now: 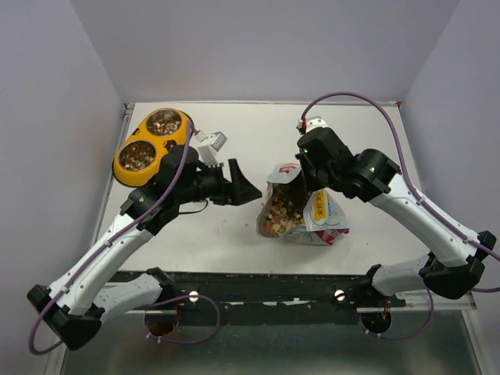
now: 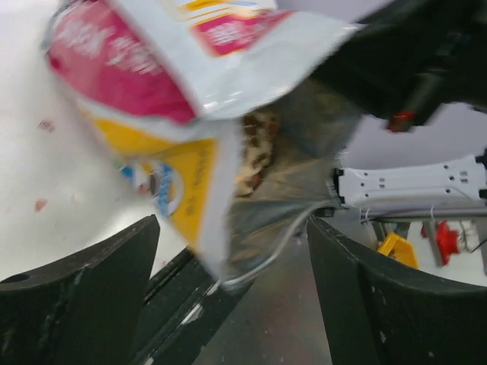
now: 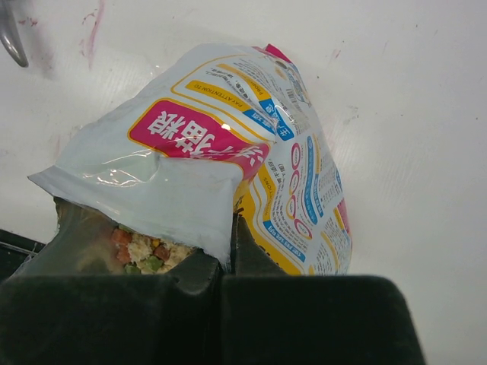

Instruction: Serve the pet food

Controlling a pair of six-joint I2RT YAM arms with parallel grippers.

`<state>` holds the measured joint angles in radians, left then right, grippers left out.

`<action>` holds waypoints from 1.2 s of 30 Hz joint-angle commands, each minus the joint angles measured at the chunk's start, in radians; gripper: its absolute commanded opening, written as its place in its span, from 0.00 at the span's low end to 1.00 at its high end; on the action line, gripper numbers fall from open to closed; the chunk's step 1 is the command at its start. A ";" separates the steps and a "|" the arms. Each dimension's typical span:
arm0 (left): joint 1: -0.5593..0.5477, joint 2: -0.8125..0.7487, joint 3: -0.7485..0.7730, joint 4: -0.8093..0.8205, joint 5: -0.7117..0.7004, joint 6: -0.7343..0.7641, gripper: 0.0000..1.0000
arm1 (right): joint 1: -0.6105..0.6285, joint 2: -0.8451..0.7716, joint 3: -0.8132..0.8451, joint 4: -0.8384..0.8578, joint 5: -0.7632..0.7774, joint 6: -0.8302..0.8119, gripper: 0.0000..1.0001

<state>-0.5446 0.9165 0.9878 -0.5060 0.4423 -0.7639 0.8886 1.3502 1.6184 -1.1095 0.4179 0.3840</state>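
Note:
The pet food pouch lies near the table's middle with its mouth gaping towards the left, and mixed kibble shows inside. My right gripper is shut on the pouch's upper rim; in the right wrist view the jaws pinch the white edge of the pouch, with kibble just left of them. My left gripper stands open just left of the mouth. In the left wrist view the pouch's yellow corner hangs between the wide-apart fingers, touching neither.
The yellow double bowl sits at the table's far left, with kibble in both steel cups. A silver metal piece shows at the top left edge of the right wrist view. The dark rail runs along the near edge.

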 commanded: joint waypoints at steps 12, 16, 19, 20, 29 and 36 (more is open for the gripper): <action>-0.466 0.483 0.585 -0.401 -0.639 0.071 0.77 | 0.006 -0.094 0.026 0.169 -0.007 0.016 0.01; -0.476 0.446 0.529 -0.397 -0.663 0.049 0.78 | 0.006 -0.111 0.005 0.169 -0.007 0.023 0.01; -0.477 0.438 0.488 -0.393 -0.642 0.031 0.75 | 0.004 -0.117 -0.003 0.174 -0.008 0.029 0.01; -0.477 0.440 0.477 -0.384 -0.628 0.025 0.73 | 0.006 -0.120 -0.002 0.175 -0.008 0.029 0.01; -0.477 0.576 0.583 -0.380 -0.566 0.074 0.49 | 0.004 -0.109 0.014 0.169 -0.030 0.013 0.01; -0.419 0.602 0.666 -0.447 -0.577 0.118 0.04 | 0.006 -0.045 0.054 0.157 -0.151 -0.048 0.01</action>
<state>-1.0027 1.5341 1.6012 -0.9573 -0.1406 -0.6777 0.8837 1.3029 1.5803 -1.0981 0.3874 0.3618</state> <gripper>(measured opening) 0.098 0.012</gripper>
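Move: The left hand is empty with its fingers spread; the left corner of the food bag's open rim lies about 9 cm to its right, 1 cm ahead and 4 cm lower. The kibble in the bag's mouth is some 11 cm right, 6 cm back and 12 cm down, and the right fingers grip the rim about 18 cm to the right, level fore and aft and 4 cm lower. From the right hand, that left corner is some 9 cm to the left, 1 cm ahead, at about its own height. The left fingers pinch the left corner of the bag's rim, closing from wide open to nearly shut on it. To get there the hand goes about 9 cm right, rising some 5 cm before dropping to about 4 cm below its start, while the fingers tip some 35 degrees steeper downward. The right hand keeps its grip on the rim, easing back barely 1 cm. ##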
